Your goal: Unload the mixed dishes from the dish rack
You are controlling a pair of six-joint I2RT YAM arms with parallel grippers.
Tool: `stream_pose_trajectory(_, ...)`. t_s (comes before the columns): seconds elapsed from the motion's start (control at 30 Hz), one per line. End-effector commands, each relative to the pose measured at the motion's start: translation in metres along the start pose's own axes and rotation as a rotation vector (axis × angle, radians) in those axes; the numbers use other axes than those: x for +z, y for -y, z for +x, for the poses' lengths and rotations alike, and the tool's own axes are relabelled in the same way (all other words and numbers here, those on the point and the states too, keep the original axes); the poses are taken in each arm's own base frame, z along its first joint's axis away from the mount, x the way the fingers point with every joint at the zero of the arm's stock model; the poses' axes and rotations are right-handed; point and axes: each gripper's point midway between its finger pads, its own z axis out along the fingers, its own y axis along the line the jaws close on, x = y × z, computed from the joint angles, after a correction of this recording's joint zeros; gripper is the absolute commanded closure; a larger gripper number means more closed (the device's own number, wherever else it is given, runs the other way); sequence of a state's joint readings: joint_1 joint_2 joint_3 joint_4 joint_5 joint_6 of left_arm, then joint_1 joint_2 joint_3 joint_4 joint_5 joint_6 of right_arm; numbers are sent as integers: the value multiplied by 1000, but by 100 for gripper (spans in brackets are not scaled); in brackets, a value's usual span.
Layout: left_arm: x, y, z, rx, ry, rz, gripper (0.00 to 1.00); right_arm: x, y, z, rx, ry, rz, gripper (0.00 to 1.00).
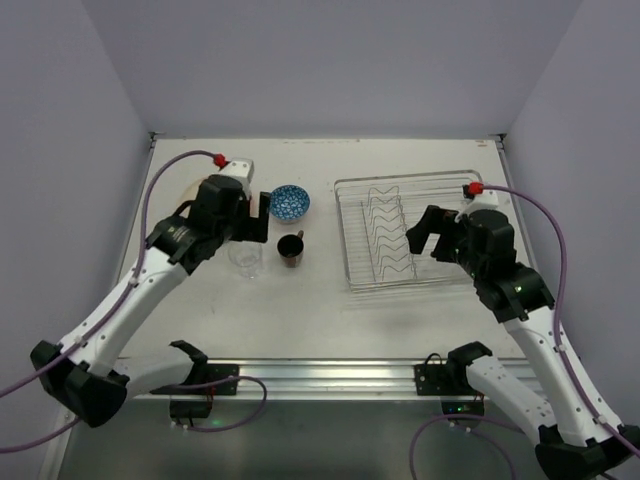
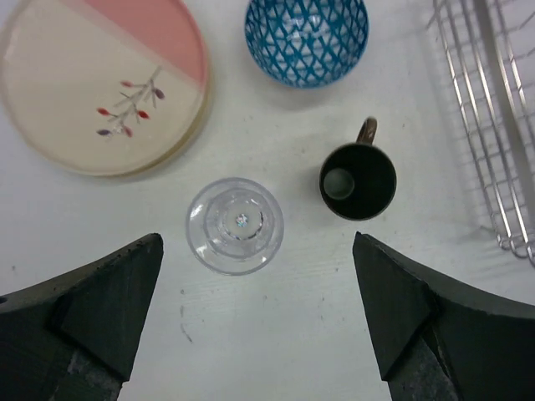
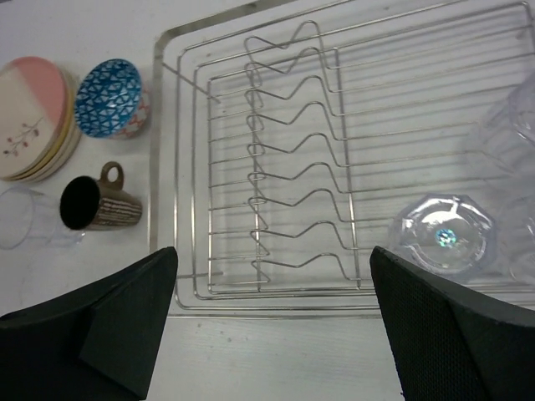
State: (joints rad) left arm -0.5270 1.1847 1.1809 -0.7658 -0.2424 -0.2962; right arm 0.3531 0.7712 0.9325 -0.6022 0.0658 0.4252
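Note:
The dish rack (image 1: pixel 346 236) is a silver wire basket at right; its zigzag dividers (image 3: pixel 284 159) stand bare. Clear tumblers (image 3: pixel 443 236) remain in its right end. On the table left of it are a stack of cream plates (image 2: pixel 100 83) with a part-pink one on top, a blue-patterned bowl (image 2: pixel 306 38), a dark brown mug (image 2: pixel 358 180) and one upright clear tumbler (image 2: pixel 235 225). My left gripper (image 2: pixel 257 322) hangs open above that tumbler, fingers apart from it. My right gripper (image 3: pixel 274 326) is open over the rack's near edge, holding nothing.
The rack's left wall (image 2: pixel 493 125) lies close to the right of the mug. Bowl (image 1: pixel 290 202), mug (image 1: pixel 291 248) and tumbler (image 1: pixel 246 258) sit in a tight cluster beside my left arm. The table's rail (image 1: pixel 320 372) runs along the near side.

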Motion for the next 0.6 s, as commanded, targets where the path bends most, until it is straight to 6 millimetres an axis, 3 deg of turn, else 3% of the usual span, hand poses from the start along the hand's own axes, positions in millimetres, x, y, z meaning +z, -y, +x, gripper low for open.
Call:
stream_pose_trajectory(0.0, -37, -27, -41, -107, 259, -99, 0, -7, 34, -14, 58, 31, 228, 1)
stream_pose_trajectory(0.07, -42, -46, -33, -166, 319, -181, 0, -3, 53, 1, 45, -58, 350, 1)
stream_pose_trajectory(0.1, -61, -52, -43, -209, 417, -174, 0, -3, 64, 1, 39, -66, 416, 1)
stream_pose_trajectory(0.17, -63, -55, -32, -230, 451, -164, 0, 0, 85, 12, 36, -137, 515, 1)
stream_pose_trajectory(0.2, -77, -56, -37, -250, 511, -131, 0, 0, 89, 16, 46, -159, 530, 1)
stream_pose_trajectory(0.3, -79, -55, -25, -239, 516, -100, 0, 4, 100, 21, 74, -194, 535, 1)
stream_pose_trajectory(0.47, -51, -54, 7, -153, 393, -126, 0, 14, 109, 26, 76, -252, 555, 2)
stream_pose_trajectory(0.57, -41, -43, 17, -149, 354, -76, 0, 22, 114, 30, 84, -266, 566, 2)
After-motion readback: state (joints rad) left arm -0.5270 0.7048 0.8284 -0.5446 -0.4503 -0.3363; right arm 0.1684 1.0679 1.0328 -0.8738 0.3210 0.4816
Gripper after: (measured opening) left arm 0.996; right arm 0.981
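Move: The near glass, upside down in the rack, sits about 8 cm to the right of the right hand, 1 cm ahead and 19 cm below; a second glass stands 7 cm to the right of it, a third some 6 cm right of it and 8 cm farther out. From the left hand, the near glass is roughly 44 cm right, 2 cm back, 16 cm down; the placed glass is 3 cm left, 2 cm back, 17 cm down. Touching nothing, the open right hand swings some 9 cm right and about 7 cm down onto a line over the near glass, yawing clockwise and tipping its fingers down about 25 degrees. The left hand, also open and already clear of the placed glass, rises and draws left and back, its fingers tilting up, then sinks about 3 cm. ##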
